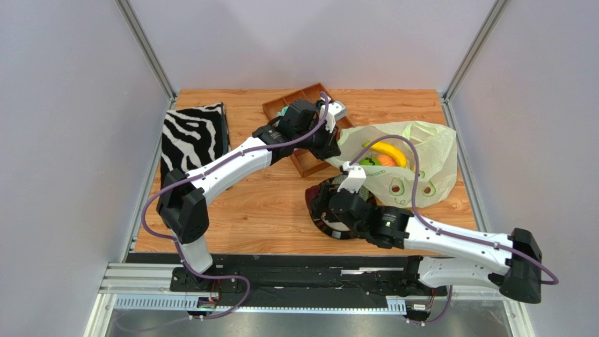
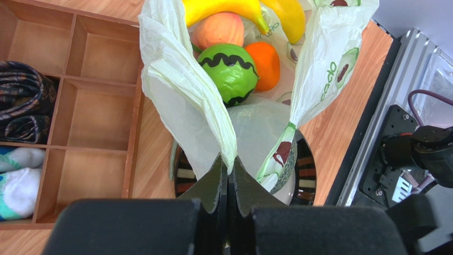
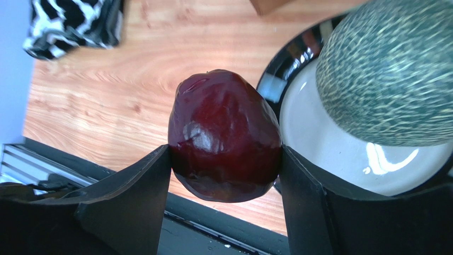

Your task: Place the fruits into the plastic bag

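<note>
The pale green plastic bag lies open at the right of the table, printed with avocado halves. My left gripper is shut on its left edge, holding the mouth up. Inside lie a banana, a yellow fruit, a peach, an orange and a striped green ball. My right gripper is shut on a dark red apple, lifted above the table's middle. The netted melon sits on a black-rimmed plate just beside it.
A wooden compartment tray with cloth rolls stands left of the bag. The zebra-striped fabric box sits at the table's far left. The black rail runs along the near edge.
</note>
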`<state>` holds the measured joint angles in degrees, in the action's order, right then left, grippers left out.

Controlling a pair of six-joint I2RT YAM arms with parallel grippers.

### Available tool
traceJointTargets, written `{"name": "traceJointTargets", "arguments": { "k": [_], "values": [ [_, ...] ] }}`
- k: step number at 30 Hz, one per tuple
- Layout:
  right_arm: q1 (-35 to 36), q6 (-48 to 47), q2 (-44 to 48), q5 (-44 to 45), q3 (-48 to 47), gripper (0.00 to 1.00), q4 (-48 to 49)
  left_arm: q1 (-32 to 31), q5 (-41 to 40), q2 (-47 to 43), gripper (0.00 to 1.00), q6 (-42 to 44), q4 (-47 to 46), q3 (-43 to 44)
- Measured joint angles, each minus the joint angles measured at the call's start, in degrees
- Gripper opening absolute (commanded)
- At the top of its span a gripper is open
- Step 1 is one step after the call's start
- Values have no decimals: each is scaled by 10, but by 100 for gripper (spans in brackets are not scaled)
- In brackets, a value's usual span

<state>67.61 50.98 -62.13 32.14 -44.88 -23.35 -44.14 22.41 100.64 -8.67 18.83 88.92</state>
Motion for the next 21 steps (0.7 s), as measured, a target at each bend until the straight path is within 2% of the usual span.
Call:
{"name": "traceJointTargets", "arguments": {
  "k": [6,9,12,15,21],
  "values": [
    [-27,-51,127,41,8,38,-17,0,0,0,0,0,-3,0],
    [-97,-86,216,45,16,38,-25,0,0,0,0,0,-5,0],
    [-198,-116,270,21,14,38,-28,0,0,0,0,0,-7,0],
    [-341,-145,276,-40,8,38,-30,0,0,0,0,0,-7,0],
    [-515,-173,183,-206,-12,37,-20,0,0,0,0,0,-10,0]
  ]
}}
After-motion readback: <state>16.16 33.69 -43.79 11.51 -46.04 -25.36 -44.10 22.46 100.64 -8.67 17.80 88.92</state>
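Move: The right hand already grips the dark red fruit near the plate. The open plastic bag's middle lies about 17 cm ahead of that hand, 20 cm to its right and 7 cm below; the watermelon inside is 5 cm left of that middle. The melon sits some 7 cm ahead and 9 cm right, 8 cm lower, on the plate, whose centre is 4 cm ahead, 8 cm right. For the left hand, the bag's middle is roughly 5 cm ahead, 13 cm right, 14 cm down. Swinging mainly to the right, about 20 cm, and some 10 cm forward, the right arm carries the still-pinched dark red fruit past the melon towards the bag's mouth. It arcs up about 10 cm, then starts sinking towards the end, while the wrist turns roughly 25 degrees clockwise. The left gripper stays put, shut on the bag's rim. ##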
